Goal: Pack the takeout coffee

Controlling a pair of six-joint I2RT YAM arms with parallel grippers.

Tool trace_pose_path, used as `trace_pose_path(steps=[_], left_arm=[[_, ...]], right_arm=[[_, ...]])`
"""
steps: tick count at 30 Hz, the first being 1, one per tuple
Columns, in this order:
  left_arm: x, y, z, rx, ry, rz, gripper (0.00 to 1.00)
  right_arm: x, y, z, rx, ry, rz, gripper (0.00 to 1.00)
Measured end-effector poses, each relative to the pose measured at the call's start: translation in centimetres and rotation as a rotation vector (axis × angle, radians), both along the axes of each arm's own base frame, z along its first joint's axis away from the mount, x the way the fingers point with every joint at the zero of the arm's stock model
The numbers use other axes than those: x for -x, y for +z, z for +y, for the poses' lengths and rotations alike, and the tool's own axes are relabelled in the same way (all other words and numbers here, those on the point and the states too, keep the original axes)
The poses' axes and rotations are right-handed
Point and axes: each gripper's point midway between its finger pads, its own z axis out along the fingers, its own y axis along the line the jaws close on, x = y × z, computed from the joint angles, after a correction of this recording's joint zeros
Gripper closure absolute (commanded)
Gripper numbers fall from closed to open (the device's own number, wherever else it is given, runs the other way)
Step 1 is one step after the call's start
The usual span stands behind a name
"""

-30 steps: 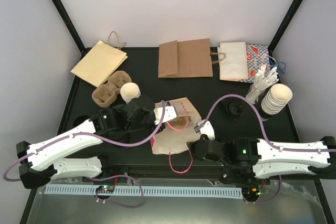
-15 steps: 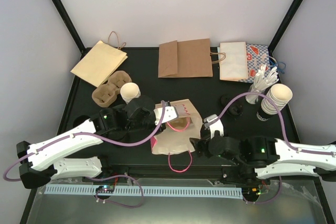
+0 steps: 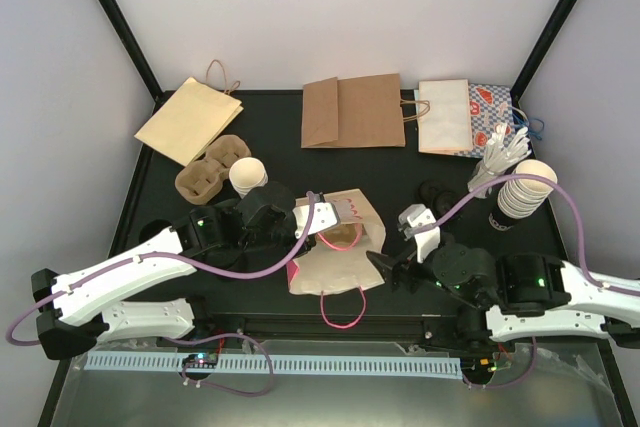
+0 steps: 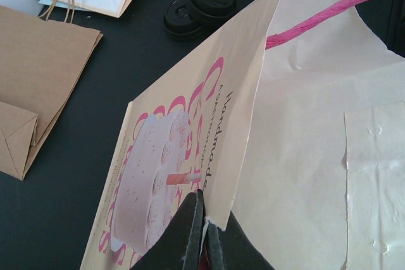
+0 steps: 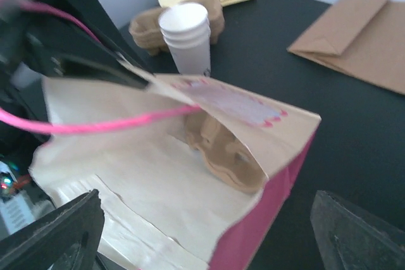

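A small stack of white cups stands on the table beside a cardboard carrier (image 3: 208, 169), left of the bag. A cream bag with pink handles (image 3: 335, 252) (image 5: 158, 181) lies on its side, mouth toward the right arm, with a brown cup carrier (image 5: 228, 150) inside. My left gripper (image 3: 303, 217) (image 4: 205, 219) is shut on the bag's upper edge and holds the mouth up. Just in front of that mouth, my right gripper (image 3: 383, 269) (image 5: 212, 238) stands open and empty.
Two black lids (image 3: 440, 197) (image 4: 199, 4) lie right of the bag. A tall stack of cream cups (image 3: 525, 187) and a cup of stirrers (image 3: 500, 152) stand at the right. Flat paper bags lie along the back: tan (image 3: 188, 119), brown (image 3: 352, 110), white (image 3: 445, 115).
The right arm has swung its wrist rightward and back, keeping the gripper at the bag's mouth, and its jaws have spread wider. The left gripper and bag have not moved.
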Motion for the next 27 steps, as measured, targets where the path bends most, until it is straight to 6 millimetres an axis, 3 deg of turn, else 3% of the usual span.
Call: trace_pose_path(steps=[3,5,10,13,21,27], left_arm=[[0.0,0.0,0.0,0.001,0.002,0.002,0.98],[0.0,0.0,0.0,0.002,0.002,0.003,0.98],[0.0,0.0,0.0,0.002,0.004,0.004,0.98],[0.0,0.0,0.0,0.003,0.005,0.005,0.98],[0.0,0.0,0.0,0.006,0.009,0.009,0.98],[0.0,0.0,0.0,0.008,0.009,0.008,0.98]], right_arm=[[0.3,2.8,1.0,-0.014,0.077,-0.082,0.16],[0.5,3.6,1.4,-0.003,0.117,-0.122,0.24],[0.9,4.2,4.3,0.119,0.231,-0.227,0.65],[1.0,3.6,5.8,0.198,0.288,-0.274,0.95],[1.7,3.5,6.7,0.248,0.400,-0.381,0.99],[2.3,1.3,7.5,0.363,0.511,-0.442,0.99]])
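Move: The bag's far pink handle, looping over the bag mouth, is about 7 cm to the right hand's left, 1 cm back and 2 cm higher; from the left hand it lies some 4 cm to the right, 3 cm back and 1 cm up. Down inside the bag sits the cup carrier, roughly 7 cm left of the right hand, 2 cm ahead and 14 cm below. The near handle hangs about 9 cm left, 11 cm back and 8 cm lower; the black lids lie some 17 cm right, 10 cm ahead, 20 cm down. The far pink handle is what the wide-open right hand goes for: it swings about 7 cm left over the bag mouth and 2 cm back, rising 4 cm first and then sinking 3, while the wrist rolls some 45 degrees counter-clockwise as seen from behind the hand. On the way its fingers shut fully, seeming to pinch the handle. The left hand stays still, keeping its pinch on the bag rim. ##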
